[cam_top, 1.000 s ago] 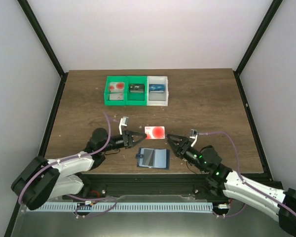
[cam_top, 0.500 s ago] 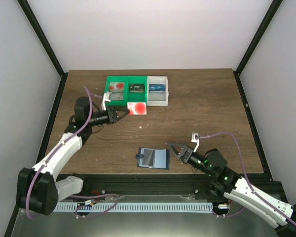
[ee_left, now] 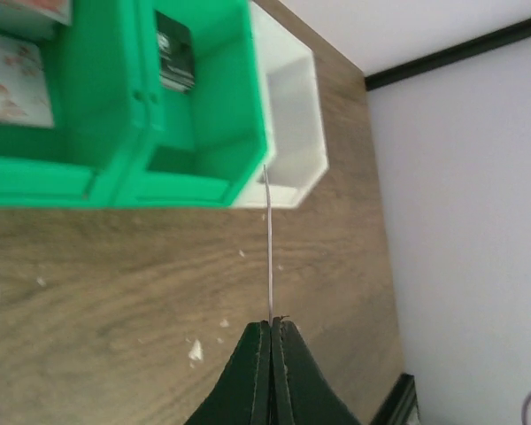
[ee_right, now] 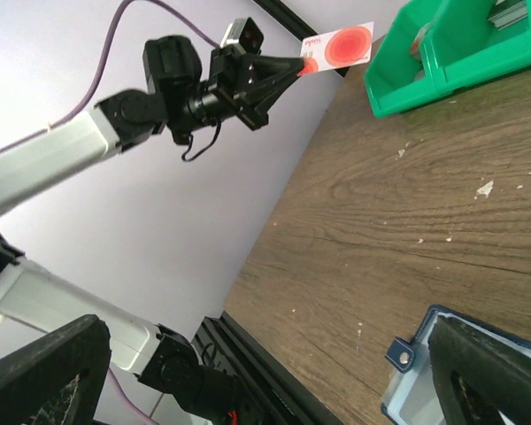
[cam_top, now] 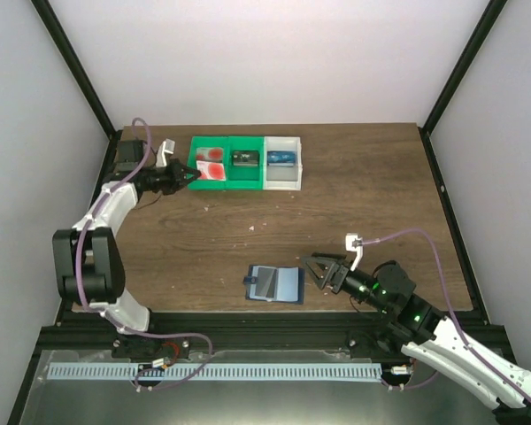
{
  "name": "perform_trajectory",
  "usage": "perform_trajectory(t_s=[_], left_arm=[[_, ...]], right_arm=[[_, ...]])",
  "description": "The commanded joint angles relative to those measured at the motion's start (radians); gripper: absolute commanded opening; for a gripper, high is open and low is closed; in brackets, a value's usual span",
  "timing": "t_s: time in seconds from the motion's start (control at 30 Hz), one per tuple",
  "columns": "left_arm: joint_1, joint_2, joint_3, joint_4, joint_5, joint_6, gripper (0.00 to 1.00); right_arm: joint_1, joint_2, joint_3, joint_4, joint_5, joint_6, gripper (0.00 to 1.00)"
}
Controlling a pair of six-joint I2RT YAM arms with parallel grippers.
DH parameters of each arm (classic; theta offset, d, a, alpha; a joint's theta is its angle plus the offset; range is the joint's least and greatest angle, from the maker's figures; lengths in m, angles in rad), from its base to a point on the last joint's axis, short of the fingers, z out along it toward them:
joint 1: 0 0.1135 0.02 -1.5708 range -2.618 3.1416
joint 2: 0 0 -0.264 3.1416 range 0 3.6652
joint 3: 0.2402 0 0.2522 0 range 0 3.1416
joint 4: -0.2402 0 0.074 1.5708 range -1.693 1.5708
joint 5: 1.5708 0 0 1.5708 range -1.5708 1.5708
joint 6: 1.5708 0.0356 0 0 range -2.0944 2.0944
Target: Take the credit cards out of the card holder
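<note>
My left gripper (cam_top: 188,175) is shut on a whitish credit card (cam_top: 211,169) with a red circle and holds it over the left compartment of the green bin (cam_top: 228,182). The left wrist view shows that card (ee_left: 268,248) edge-on, pinched between the shut fingertips (ee_left: 258,341). Another red-marked card (cam_top: 209,152) lies in that compartment. The dark blue card holder (cam_top: 276,284) lies open near the front edge. My right gripper (cam_top: 314,272) stands open just right of it, holding nothing. In the right wrist view the holder's tab corner (ee_right: 405,356) shows at the lower right.
The green bin's second compartment holds a black card-sized item (cam_top: 245,158). A white bin (cam_top: 283,182) joined on its right holds a blue one (cam_top: 282,158). Black frame posts and white walls close in the table's sides and back. Small pale flecks dot the wood.
The left arm swung the red-circle card from the table's front centre to the green bin at the back left. The right gripper opened wide and drew back slightly.
</note>
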Motion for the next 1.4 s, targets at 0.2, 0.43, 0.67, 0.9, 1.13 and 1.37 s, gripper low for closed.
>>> perform_trajectory(t_s=[0.2, 0.43, 0.67, 0.9, 1.13, 1.37], left_arm=[[0.018, 0.329, 0.433, -0.302, -0.11, 0.177, 0.0], [0.019, 0.49, 0.642, -0.369, -0.151, 0.162, 0.0], [0.018, 0.596, 0.748, -0.392, -0.176, 0.166, 0.0], [0.017, 0.641, 0.776, -0.367, -0.185, 0.175, 0.0], [0.016, 0.679, 0.806, -0.354, -0.198, 0.171, 0.0], [0.015, 0.74, 0.875, -0.369, -0.193, 0.172, 0.0]], right_arm=[[-0.003, 0.022, 0.112, -0.128, 0.046, -0.091, 1.0], [-0.003, -0.01, 0.134, -0.193, 0.083, -0.07, 1.0], [-0.003, -0.029, 0.159, -0.222, 0.104, -0.073, 1.0], [-0.003, -0.006, 0.167, -0.214, 0.106, -0.067, 1.0], [-0.003, 0.021, 0.175, -0.205, 0.109, -0.058, 1.0], [-0.003, 0.036, 0.184, -0.199, 0.113, -0.055, 1.0]])
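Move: The left hand holds the red-and-white card; its goal, the left green compartment, has its middle about 17 cm ahead, 1 cm left and 16 cm below. In it a red card lies 20 cm ahead and a pale card 14 cm ahead, both 1 cm left. The middle green compartment is 17 cm ahead, 11 cm right. From the right hand the left green compartment lies some 42 cm ahead, 29 cm left and 18 cm below. The left hand, still pinching the card, sweeps about 15 cm forward, then mostly down over the left green compartment. ##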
